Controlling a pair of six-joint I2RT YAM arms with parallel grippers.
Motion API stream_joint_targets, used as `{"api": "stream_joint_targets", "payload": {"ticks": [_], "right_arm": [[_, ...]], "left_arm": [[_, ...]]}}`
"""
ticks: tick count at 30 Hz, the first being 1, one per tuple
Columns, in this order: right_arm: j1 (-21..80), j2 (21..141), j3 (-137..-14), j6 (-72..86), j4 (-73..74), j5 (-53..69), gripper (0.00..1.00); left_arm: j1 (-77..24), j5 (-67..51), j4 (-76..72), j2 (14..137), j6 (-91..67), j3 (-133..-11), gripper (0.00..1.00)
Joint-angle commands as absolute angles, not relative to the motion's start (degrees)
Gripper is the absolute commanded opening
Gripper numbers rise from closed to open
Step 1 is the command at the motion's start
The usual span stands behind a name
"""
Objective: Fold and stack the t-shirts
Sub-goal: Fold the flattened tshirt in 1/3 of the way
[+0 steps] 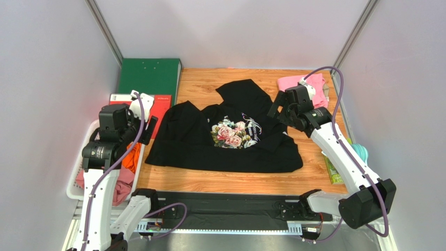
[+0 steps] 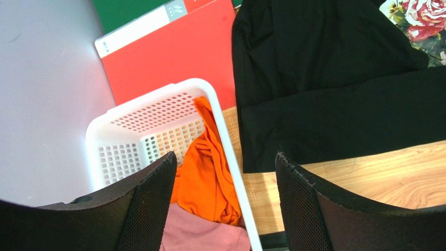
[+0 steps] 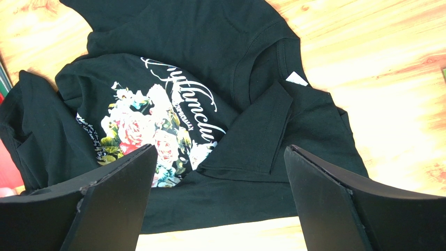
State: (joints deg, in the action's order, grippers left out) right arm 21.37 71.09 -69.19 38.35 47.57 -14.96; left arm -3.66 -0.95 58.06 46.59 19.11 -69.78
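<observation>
The large black t-shirt (image 1: 225, 141) with the rose print and white script lies spread and partly folded on the wooden table. One sleeve (image 3: 259, 130) is turned in over its body. My right gripper (image 3: 221, 147) hovers open above it near the collar, holding nothing, and shows at the shirt's right side (image 1: 276, 112). My left gripper (image 2: 225, 157) stands open over the rim of the white basket (image 2: 152, 104), beside the shirt's left edge (image 2: 314, 104). An orange t-shirt (image 2: 209, 172) and a dusty-rose one (image 2: 204, 232) lie crumpled in the basket. A folded pink t-shirt (image 1: 293, 83) rests at the back right.
A green binder (image 1: 149, 76) and a red binder (image 2: 173, 57) lie at the back left, next to the basket. A teal bundle (image 1: 360, 151) and a green packet (image 1: 332, 172) sit at the table's right edge. Grey walls close in both sides.
</observation>
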Motion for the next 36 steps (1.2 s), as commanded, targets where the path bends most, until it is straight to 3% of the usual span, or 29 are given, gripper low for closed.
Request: {"api": "stream_joint_targets", "payload": {"ticks": [1, 9, 15, 20, 29, 36], "right_arm": [[21.8, 69.4, -69.4, 39.2, 47.2, -16.5, 1.00], [21.8, 64.9, -67.5, 39.7, 47.3, -16.6, 1.00], [22.7, 61.7, -65.7, 40.3, 46.1, -13.4, 1.00], [26.2, 60.7, -65.1, 40.1, 46.1, -13.4, 1.00], [28.5, 61.2, -65.2, 39.7, 45.2, -12.7, 1.00], [31.4, 63.4, -67.9, 40.1, 45.5, -14.0, 1.00]], "left_arm": [[-3.3, -0.3, 56.8, 46.0, 16.6, -69.0, 0.77], [-3.3, 2.0, 53.5, 50.0, 13.5, -73.4, 0.80], [-3.2, 7.5, 57.5, 67.0, 9.4, -88.7, 0.80], [-1.7, 5.2, 60.4, 73.7, 5.7, -95.0, 0.80], [-0.4, 4.1, 57.7, 67.3, 8.2, -82.1, 0.80], [5.2, 0.5, 59.7, 66.0, 9.8, -80.3, 0.81]]}}
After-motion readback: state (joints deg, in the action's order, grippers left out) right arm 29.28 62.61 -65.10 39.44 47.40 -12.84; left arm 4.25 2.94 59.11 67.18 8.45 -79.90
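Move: From my right hand the black t-shirt's middle lies about 30 cm to the left, some 6 cm farther out and roughly 20 cm below; the pink folded shirts are about 26 cm ahead and 10 cm to the right. From my left hand the t-shirt's middle is some 39 cm to the right, 15 cm ahead and 28 cm down; the laundry basket is level with it, 17 cm to the left, and the red binder about 21 cm straight ahead. With both grippers empty and well clear of the cloth, I swing my left hand about 10 cm forward and a little up, then bring it back some 4 cm while sinking and easing left by the basket, turning it nearly 20 degrees counter-clockwise and tipping it down. My right hand, still wide open, draws back about 4 cm and slightly up, then shifts left over the t-shirt. ##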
